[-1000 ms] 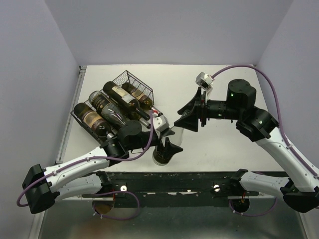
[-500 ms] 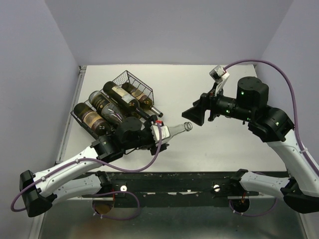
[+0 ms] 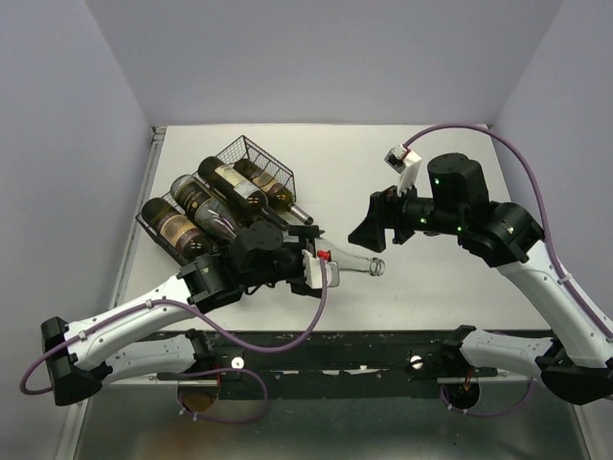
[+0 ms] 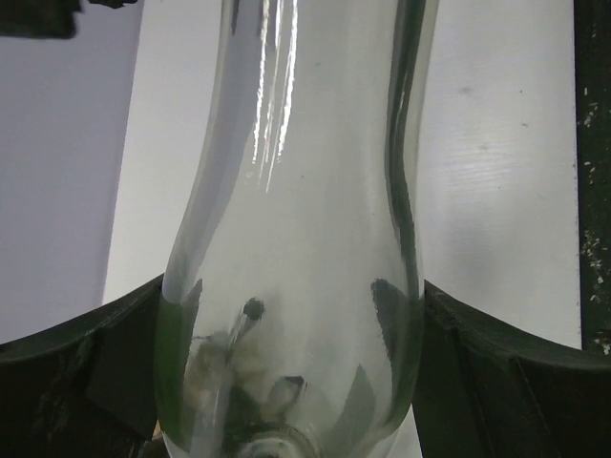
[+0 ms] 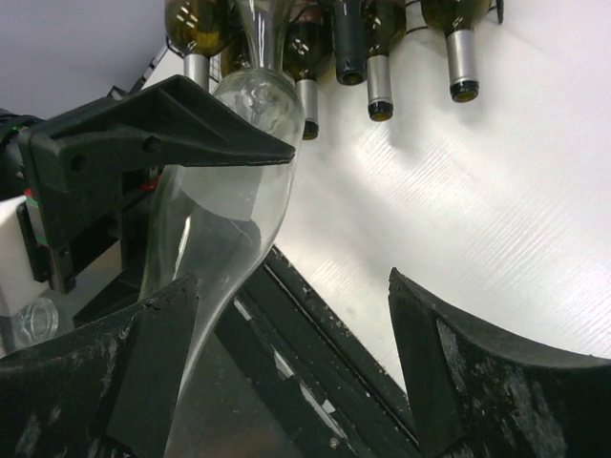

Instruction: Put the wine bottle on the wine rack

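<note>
The wine bottle (image 3: 356, 262) is clear glass and lies nearly level above the table, its neck pointing right. My left gripper (image 3: 308, 266) is shut on its body; in the left wrist view the wine bottle (image 4: 296, 239) fills the gap between both black fingers (image 4: 86, 363). The black wire wine rack (image 3: 257, 153) stands just behind, at the back left. My right gripper (image 3: 368, 228) hangs open to the right of the neck, apart from it. In the right wrist view the wine bottle (image 5: 224, 210) crosses in front of the right gripper (image 5: 296, 334), whose jaws hold nothing.
Several dark bottles (image 3: 206, 206) lie in the rack with necks toward the table's middle, seen as dark bottles (image 5: 382, 57) in the right wrist view. A black rail (image 3: 383, 350) runs along the near edge. White walls close in the table on three sides.
The left arm has tipped the wine bottle from upright near the front edge to nearly level, neck to the right. The right gripper's jaws have widened and it stays off the neck.
</note>
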Robot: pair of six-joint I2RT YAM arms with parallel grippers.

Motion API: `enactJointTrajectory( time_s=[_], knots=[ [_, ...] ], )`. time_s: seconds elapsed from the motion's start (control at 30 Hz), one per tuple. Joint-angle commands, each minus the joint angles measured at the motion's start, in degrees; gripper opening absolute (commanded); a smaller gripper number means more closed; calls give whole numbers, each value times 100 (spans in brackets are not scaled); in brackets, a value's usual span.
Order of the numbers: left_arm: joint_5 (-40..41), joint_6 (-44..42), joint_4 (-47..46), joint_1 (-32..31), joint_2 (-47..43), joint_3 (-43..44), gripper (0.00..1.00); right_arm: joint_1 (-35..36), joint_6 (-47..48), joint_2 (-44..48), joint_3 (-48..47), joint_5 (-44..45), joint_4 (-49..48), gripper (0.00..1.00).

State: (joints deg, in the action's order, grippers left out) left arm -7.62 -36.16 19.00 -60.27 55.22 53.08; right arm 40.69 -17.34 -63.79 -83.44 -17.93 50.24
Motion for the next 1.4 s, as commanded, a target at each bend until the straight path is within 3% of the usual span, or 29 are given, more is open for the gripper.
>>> enactJointTrajectory(
  time_s=[0.0, 0.23, 0.37, 0.6, 0.93, 1.03, 1.13, 1.37],
  knots=[
    [717, -1076, -995, -239, 68, 203, 0, 9, -190, -46, -67, -193, 249, 88],
    [1245, -1858, -1223, -380, 287, 229, 0, 9, -121, -133, -155, -720, 530, 88],
    [1394, -2202, -1250, -380, 358, 308, 0, 1, 170, -187, -190, -440, 926, 87],
    [1570, -2580, -1092, -371, 726, 651, 0, 18, 310, -178, 196, -879, 891, 78],
    [1623, -2730, -1127, -380, 911, 870, 0, 115, 407, -274, 495, -457, 927, 70],
    [1597, -2668, -987, -380, 999, 1046, 0, 133, 328, -344, 522, -387, 856, 59],
    [1667, -2466, -636, -380, 1157, 1397, 0, 167, 267, -424, 522, -255, 873, 54],
    [1843, -2466, -591, -380, 1298, 1538, 0, 203, 266, -354, 741, -202, 865, 56]
  ],
)
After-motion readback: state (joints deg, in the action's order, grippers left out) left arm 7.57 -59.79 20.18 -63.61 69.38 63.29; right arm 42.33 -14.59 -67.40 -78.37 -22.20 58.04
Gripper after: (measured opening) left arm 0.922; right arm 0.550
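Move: To the right of the left hand, which already holds the clear wine bottle by its body, the neck lies some 10 cm away and 1 cm back, at about its height. From the empty right hand that neck is roughly 7 cm back, 2 cm left and 5 cm below. The wine rack's middle lies about 27 cm left of the left hand, 11 cm ahead and 15 cm lower; the dark bottle stacked there sits about 22 cm left, 19 cm ahead and 8 cm below the same hand. Bringing the bottle to the other gripper, the left hand keeps its hold and carries it about 5 cm forward and a little right, turning it nearly 30 degrees, forward side up and right side dipping. The right hand eases back some 3 cm, then sinks about 7 cm over the neck and closes its wide-open fingers part-way around the taper between shoulder and neck. ##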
